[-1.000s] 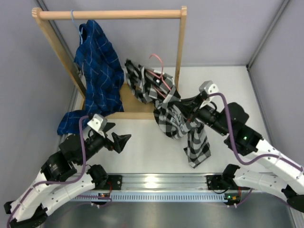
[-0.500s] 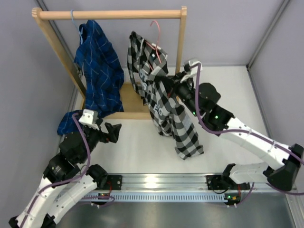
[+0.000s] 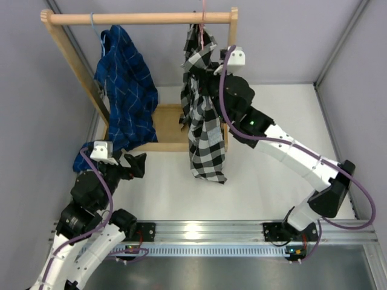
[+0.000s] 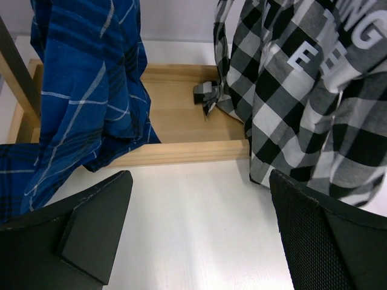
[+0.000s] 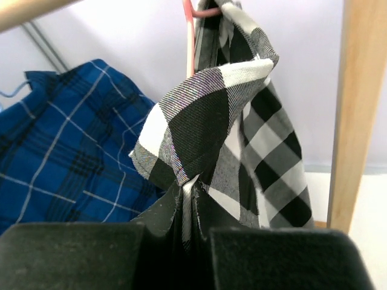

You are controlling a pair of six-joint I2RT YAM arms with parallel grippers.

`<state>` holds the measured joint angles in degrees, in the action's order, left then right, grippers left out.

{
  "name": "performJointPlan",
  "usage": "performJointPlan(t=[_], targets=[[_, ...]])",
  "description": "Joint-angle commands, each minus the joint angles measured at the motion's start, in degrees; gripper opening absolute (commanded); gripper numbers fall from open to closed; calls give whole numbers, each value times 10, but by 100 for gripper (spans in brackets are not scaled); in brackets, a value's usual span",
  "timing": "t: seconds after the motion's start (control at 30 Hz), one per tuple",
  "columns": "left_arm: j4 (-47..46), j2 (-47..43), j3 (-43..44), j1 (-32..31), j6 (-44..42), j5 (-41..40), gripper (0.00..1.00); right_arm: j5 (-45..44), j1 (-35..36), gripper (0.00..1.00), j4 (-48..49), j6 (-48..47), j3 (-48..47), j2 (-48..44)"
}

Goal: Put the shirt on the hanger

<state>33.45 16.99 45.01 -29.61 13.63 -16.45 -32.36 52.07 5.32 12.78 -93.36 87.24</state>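
The black-and-white checked shirt (image 3: 202,115) hangs long from the top of the wooden rack, draped on the pink hanger (image 3: 204,11), whose hook reaches the rod; whether it rests on the rod I cannot tell. My right gripper (image 3: 210,67) is high beside the rod, shut on a fold of the shirt (image 5: 205,115) just below the hanger's wire (image 5: 189,36). My left gripper (image 3: 138,164) is above the table at the left, open and holding nothing (image 4: 199,241). In the left wrist view the shirt's lower part (image 4: 302,90) hangs ahead to the right.
A blue plaid shirt (image 3: 124,84) hangs on the left of the wooden rod (image 3: 139,19), its tail on the table. The rack's right post (image 5: 357,109) stands close to my right gripper. The rack's wooden base (image 4: 181,121) lies ahead of my left gripper.
My right arm has moved the shirt and hanger up to the rod. My left arm has drawn back to the left, still open.
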Motion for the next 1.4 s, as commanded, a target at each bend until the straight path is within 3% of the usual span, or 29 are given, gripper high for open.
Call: performJointPlan(t=[0.0,0.13,0.3,0.43,0.53,0.6,0.63,0.7,0.73,0.77,0.87,0.97,1.03,1.07,1.17,1.27,1.37], targets=[[-29,-3,-4,3,6,18,98,-54,25,0,-30,27,-64,29],[-33,-4,-4,5,4,35,98,-120,62,0,-31,36,-74,56],[-51,1,-8,10,-3,130,98,-181,103,0,-51,54,-125,100],[-56,25,-8,29,-6,162,98,-211,118,0,-52,72,-149,125],[-56,34,-6,42,-6,179,98,-204,120,22,-42,91,-127,109],[-55,36,-8,46,-6,178,98,-178,122,24,-35,89,-119,97],[-55,37,-8,47,-9,173,98,-171,124,30,-41,81,-123,93],[-53,38,-11,46,-7,140,98,-169,132,63,-52,65,-113,77],[-53,37,-12,47,-7,131,98,-165,135,97,-52,62,-97,45],[-53,33,-12,46,-8,130,98,-133,136,99,-52,61,-79,25],[-53,35,-11,46,-9,126,98,-75,135,99,-61,38,3,-63],[-51,34,-9,47,-10,118,98,-58,135,99,-143,-13,67,-151],[-48,32,-9,47,-11,106,98,-91,135,99,-174,-57,146,-228],[-47,31,-9,47,-11,98,98,-167,135,99,-181,-77,217,-255],[-47,45,-8,52,-12,60,98,-284,117,99,-181,-109,351,-371],[-40,80,4,95,-13,69,98,-268,73,99,-200,-121,426,-493],[-36,93,0,158,-14,104,98,-243,49,99,-289,-87,463,-582]])
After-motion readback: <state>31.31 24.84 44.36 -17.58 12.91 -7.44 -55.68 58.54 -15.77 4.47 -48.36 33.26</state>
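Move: About 8 cm ahead, 8 cm left and 14 cm above the right hand is the spot on the rack rod for the hanger in the checked shirt this hand still pinches. The right post stands some 8 cm ahead and 8 cm to its right; the blue shirt hangs roughly 32 cm left and 6 cm ahead, its middle 10 cm lower. From the left hand, the rod spot is about 25 cm ahead, 18 cm right and 31 cm up. Carrying the pinched shirt about 7 cm left along the rod and lowering it some 4 cm to set the hook over it, the right hand opens wide and lets go of the cloth. It then draws back and sweeps roughly 30 cm right and down, away from the rack, turning clockwise. The empty left hand drifts right a few centimetres, then returns left, forward and slightly down. ##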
